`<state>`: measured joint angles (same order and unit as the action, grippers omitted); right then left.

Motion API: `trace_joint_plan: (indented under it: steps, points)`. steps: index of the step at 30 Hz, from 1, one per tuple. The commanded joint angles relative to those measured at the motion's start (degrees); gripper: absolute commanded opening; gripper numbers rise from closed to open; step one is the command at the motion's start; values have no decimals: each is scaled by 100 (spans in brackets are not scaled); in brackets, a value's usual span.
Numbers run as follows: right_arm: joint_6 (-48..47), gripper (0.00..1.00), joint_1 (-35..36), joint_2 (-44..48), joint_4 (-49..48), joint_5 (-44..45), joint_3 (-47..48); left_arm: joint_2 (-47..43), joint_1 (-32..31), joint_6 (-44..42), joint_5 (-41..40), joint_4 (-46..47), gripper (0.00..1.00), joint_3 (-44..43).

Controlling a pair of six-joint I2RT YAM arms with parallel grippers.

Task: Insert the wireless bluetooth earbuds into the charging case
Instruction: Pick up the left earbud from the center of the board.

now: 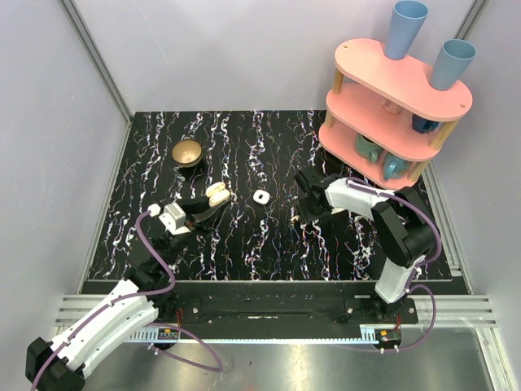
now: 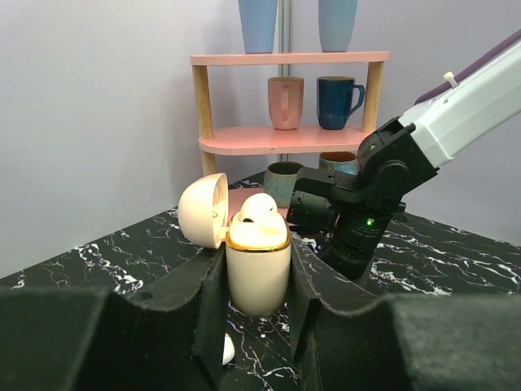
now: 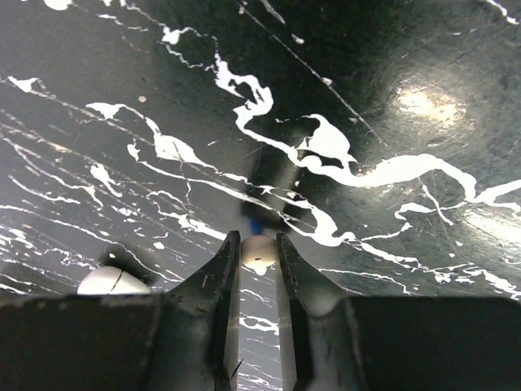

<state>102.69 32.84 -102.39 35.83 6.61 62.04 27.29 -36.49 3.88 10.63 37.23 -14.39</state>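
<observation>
My left gripper (image 1: 208,205) is shut on the body of a cream charging case (image 2: 258,273) with a gold rim, held upright well above the table. Its lid (image 2: 203,210) hangs open to the left. One cream earbud (image 2: 259,208) sits in the case's mouth. A small white case lies on the table beyond the left fingers. My right gripper (image 3: 259,240) points down at the marbled top, shut on a small white earbud (image 3: 259,252) at its fingertips. In the top view the right gripper (image 1: 299,215) is right of centre.
A small white case (image 1: 260,196) lies between the two grippers; a white rounded object (image 3: 106,282) shows left of the right fingers. A brown bowl (image 1: 188,152) stands back left. A pink shelf (image 1: 391,106) with mugs and blue cups stands back right.
</observation>
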Motion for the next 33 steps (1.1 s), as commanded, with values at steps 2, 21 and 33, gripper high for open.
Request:
trace_joint_plan:
  steps: [2,21,33]
  points:
    - [-381,0,-41,474,20,402,-8,-145,1,-19,-88,144,0,-99]
    - [-4212,0,-50,1869,-1313,1035,-385,-83,-7,87,-35,232,0,-108]
    - [-6375,0,100,4085,-3108,850,-1485,338,-7,333,220,565,0,-222]
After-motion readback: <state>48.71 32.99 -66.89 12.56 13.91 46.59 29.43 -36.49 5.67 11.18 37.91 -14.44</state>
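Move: The left earbud is already between the right hand's fingers, down at the table. The open charging case it is meant for lies about 20 cm to that hand's left, some 9 cm back and 28 cm above. A closed white case lies roughly 7 cm ahead and 10 cm left, about level; the green mug stands some 20 cm ahead, 19 cm right and 6 cm higher. The left hand has the charging case right between its fingertips. Still pinching the left earbud, the right hand lifts it off the table, rising about 15 cm to come nearer the height of the charging case, slowly at first and then fast. As it climbs, the fingers swing up from pointing down towards forward and the hand turns some 40 degrees counter-clockwise. The left hand holds the open case practically still. ##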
